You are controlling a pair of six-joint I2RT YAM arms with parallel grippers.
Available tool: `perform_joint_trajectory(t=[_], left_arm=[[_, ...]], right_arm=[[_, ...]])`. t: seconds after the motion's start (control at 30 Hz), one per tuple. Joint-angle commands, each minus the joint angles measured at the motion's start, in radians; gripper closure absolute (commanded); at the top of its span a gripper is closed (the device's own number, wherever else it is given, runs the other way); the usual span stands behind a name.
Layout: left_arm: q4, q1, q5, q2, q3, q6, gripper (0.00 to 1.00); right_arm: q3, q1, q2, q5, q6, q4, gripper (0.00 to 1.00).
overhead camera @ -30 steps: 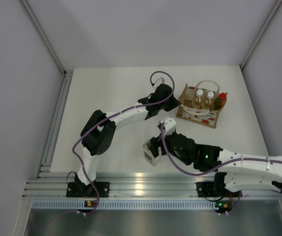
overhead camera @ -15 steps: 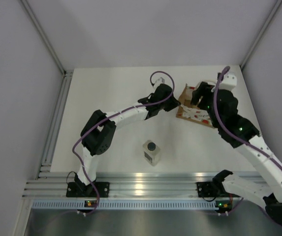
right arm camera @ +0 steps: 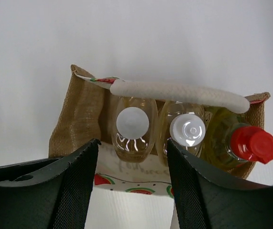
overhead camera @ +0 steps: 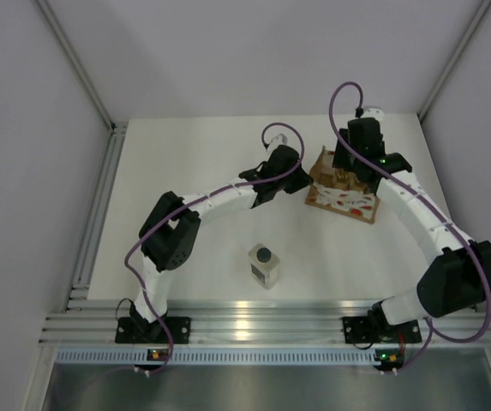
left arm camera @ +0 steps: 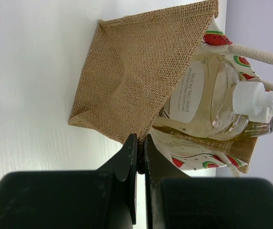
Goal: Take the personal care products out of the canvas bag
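Observation:
The canvas bag (overhead camera: 341, 197) stands at the back right of the table, with two amber bottles and a yellow one upright inside. My left gripper (left arm camera: 140, 155) is shut on the bag's burlap side edge (left arm camera: 126, 90), right beside an amber bottle (left arm camera: 207, 95). Above the bag hangs my right gripper (right arm camera: 134, 183), open. Its fingers (right arm camera: 76, 186) straddle the left white-capped amber bottle (right arm camera: 132, 123) without touching it. To the right are the second amber bottle (right arm camera: 187, 130) and the red-capped yellow bottle (right arm camera: 251, 143). The square clear bottle with a dark cap (overhead camera: 264, 265) stands alone on the table near the front.
The bag's cream rope handle (right arm camera: 179, 93) lies across the far side of the bottle tops. Grey walls (overhead camera: 31, 171) close in the table on the left, back and right. An aluminium rail (overhead camera: 245, 325) runs along the front edge by the arm bases.
My right arm has let go of the square bottle at the front, swung back to hang over the bag, and its jaws have narrowed. The left gripper has kept its grip on the bag.

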Motion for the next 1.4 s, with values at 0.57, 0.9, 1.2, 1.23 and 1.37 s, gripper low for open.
perform_joint_trajectory(t=[0.57, 0.9, 1.2, 1.23, 1.37], left_arm=[[-0.062, 0.023, -0.031, -0.048, 0.010, 0.046, 1.00], [-0.062, 0.023, -0.028, -0.049, 0.009, 0.049, 1.00], [-0.062, 0.023, -0.031, -0.048, 0.010, 0.044, 1.00], [-0.062, 0.023, -0.029, -0.049, 0.010, 0.046, 1.00], [-0.062, 0.023, -0.034, -0.052, 0.006, 0.047, 1.00]], right_arm=[[0.132, -0.042, 0.195, 0.009, -0.035, -0.009, 0.53], [0.120, -0.048, 0.189, 0.002, -0.024, -0.008, 0.81], [0.160, -0.037, 0.131, -0.050, -0.036, -0.008, 1.00], [0.170, -0.031, 0.119, -0.049, -0.038, -0.009, 1.00], [0.201, -0.025, 0.099, -0.046, -0.056, -0.009, 1.00]])
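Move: The nearer-left white-capped bottle stands in the bag about 3 cm ahead of the right hand, level sideways, its middle about 10 cm below and its cap some 4 cm below. The second white-capped bottle stands 5 cm to the right of it, the red-topped bottle 10 cm to the right and 2 cm nearer. The bag's left rim is 9 cm to the right hand's left, 7 cm below. From the left hand the bottle lies 9 cm right, 3 cm ahead. The white cap of the leftmost remaining bottle is taken between the right fingers: the open right hand sinks about 4 cm and reaches some 3 cm forward over the bag, tipping slightly farther down, then closes partway and pinches the cap from both sides, the grip effort rising. The left hand stays put, still pinching the bag's left rim. ##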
